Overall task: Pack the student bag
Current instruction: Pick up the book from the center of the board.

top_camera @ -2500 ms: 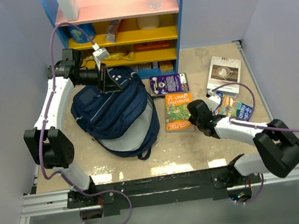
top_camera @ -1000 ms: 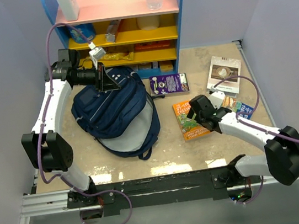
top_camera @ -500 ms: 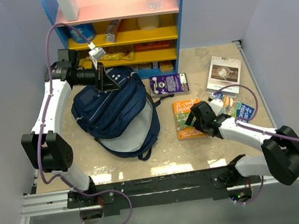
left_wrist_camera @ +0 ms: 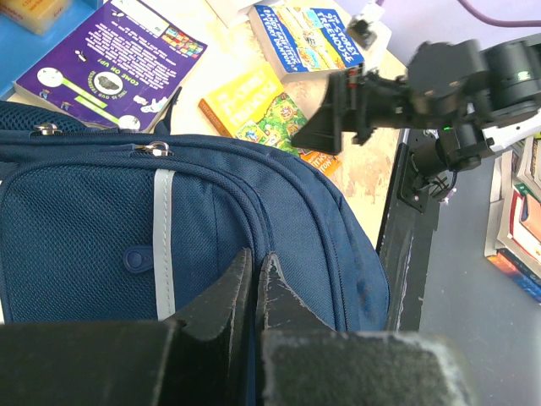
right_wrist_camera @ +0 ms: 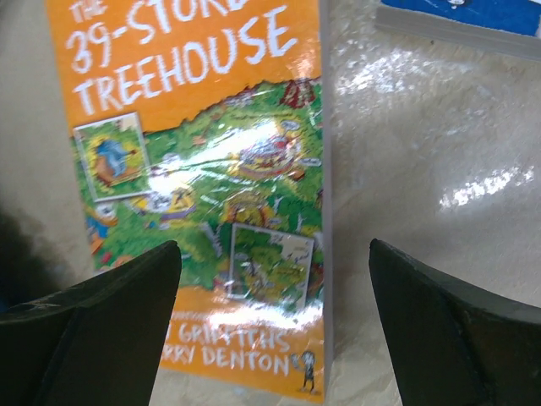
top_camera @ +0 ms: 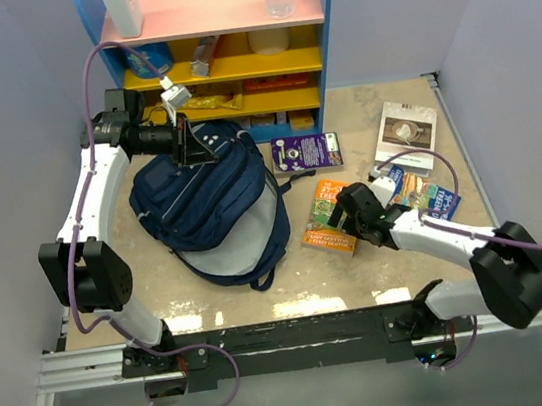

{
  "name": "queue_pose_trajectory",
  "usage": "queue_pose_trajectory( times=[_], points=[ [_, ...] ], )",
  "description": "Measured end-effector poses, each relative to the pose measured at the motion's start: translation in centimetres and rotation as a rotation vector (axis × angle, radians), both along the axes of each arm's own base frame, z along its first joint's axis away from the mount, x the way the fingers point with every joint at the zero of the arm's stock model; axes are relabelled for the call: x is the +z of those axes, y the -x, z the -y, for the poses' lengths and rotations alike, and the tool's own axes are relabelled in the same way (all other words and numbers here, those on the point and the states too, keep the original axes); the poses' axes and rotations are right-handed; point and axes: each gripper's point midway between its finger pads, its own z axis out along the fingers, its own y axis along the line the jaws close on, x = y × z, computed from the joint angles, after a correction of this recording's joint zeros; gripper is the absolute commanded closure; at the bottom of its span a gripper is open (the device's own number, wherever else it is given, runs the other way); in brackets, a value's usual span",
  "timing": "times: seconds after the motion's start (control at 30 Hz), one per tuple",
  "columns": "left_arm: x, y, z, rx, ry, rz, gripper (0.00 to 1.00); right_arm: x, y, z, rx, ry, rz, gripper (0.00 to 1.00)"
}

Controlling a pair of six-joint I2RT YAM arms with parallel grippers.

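The student bag (top_camera: 200, 203), navy with a light stripe (left_wrist_camera: 162, 228), lies at left centre, its grey inside showing on the right side. My left gripper (top_camera: 212, 156) (left_wrist_camera: 255, 254) is shut at the bag's top end, with blue fabric showing in the slit between the jaws. An orange "39-Storey Treehouse" book (top_camera: 322, 224) (right_wrist_camera: 194, 127) lies flat on the table, just right of the bag. My right gripper (top_camera: 339, 217) (right_wrist_camera: 275, 245) hangs open over the book's lower end. One finger is at the book's left side, the other out past its right edge.
A purple book (top_camera: 306, 152) lies behind the orange one. A blue book (top_camera: 432, 197) and a white book (top_camera: 406, 130) lie at the right. A blue and yellow shelf unit (top_camera: 222, 68) stands behind the bag. Walls close in both sides.
My right gripper has shifted left, and the orange book has slid and turned with it toward the bag. The left gripper and bag have stayed still.
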Motion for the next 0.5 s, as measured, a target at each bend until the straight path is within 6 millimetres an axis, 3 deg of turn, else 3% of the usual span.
queue_pose_trajectory(
  times=[0.1,0.33,0.5],
  points=[
    [0.0,0.0,0.0,0.000,0.000,0.000,1.00,-1.4,-0.4,0.7,-0.012,0.062,-0.021,0.18],
    [0.0,0.0,0.0,0.000,0.000,0.000,1.00,-0.9,-2.1,0.3,-0.037,0.043,0.057,0.31],
    [0.0,0.0,0.0,-0.001,0.000,-0.001,1.00,-1.7,-2.9,0.0,-0.059,0.029,0.070,0.46]
  ],
)
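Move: The orange book lies flat just under the right hand, its middle about 4 cm ahead, 2 cm to the left and 2 cm below; its right edge runs between the open fingers. From that hand, the blue books lie some 21 cm to the right and 7 cm ahead, the purple book about 22 cm ahead and 8 cm to the left, and the backpack's middle 33 cm to the left and 9 cm ahead. From the left hand, the orange book is roughly 29 cm to the right, 5 cm back and 25 cm below. The right hand first dips about 1.5 cm beside the orange book, then works forward along its right edge, some 3 cm in all, ending slightly lower than it began. Meanwhile the fingers draw in from nearly wide open to a bit under two thirds, the left one staying over the cover while the right one comes in from the bare board against the book's right edge, with the wrist nearly unchanged. ##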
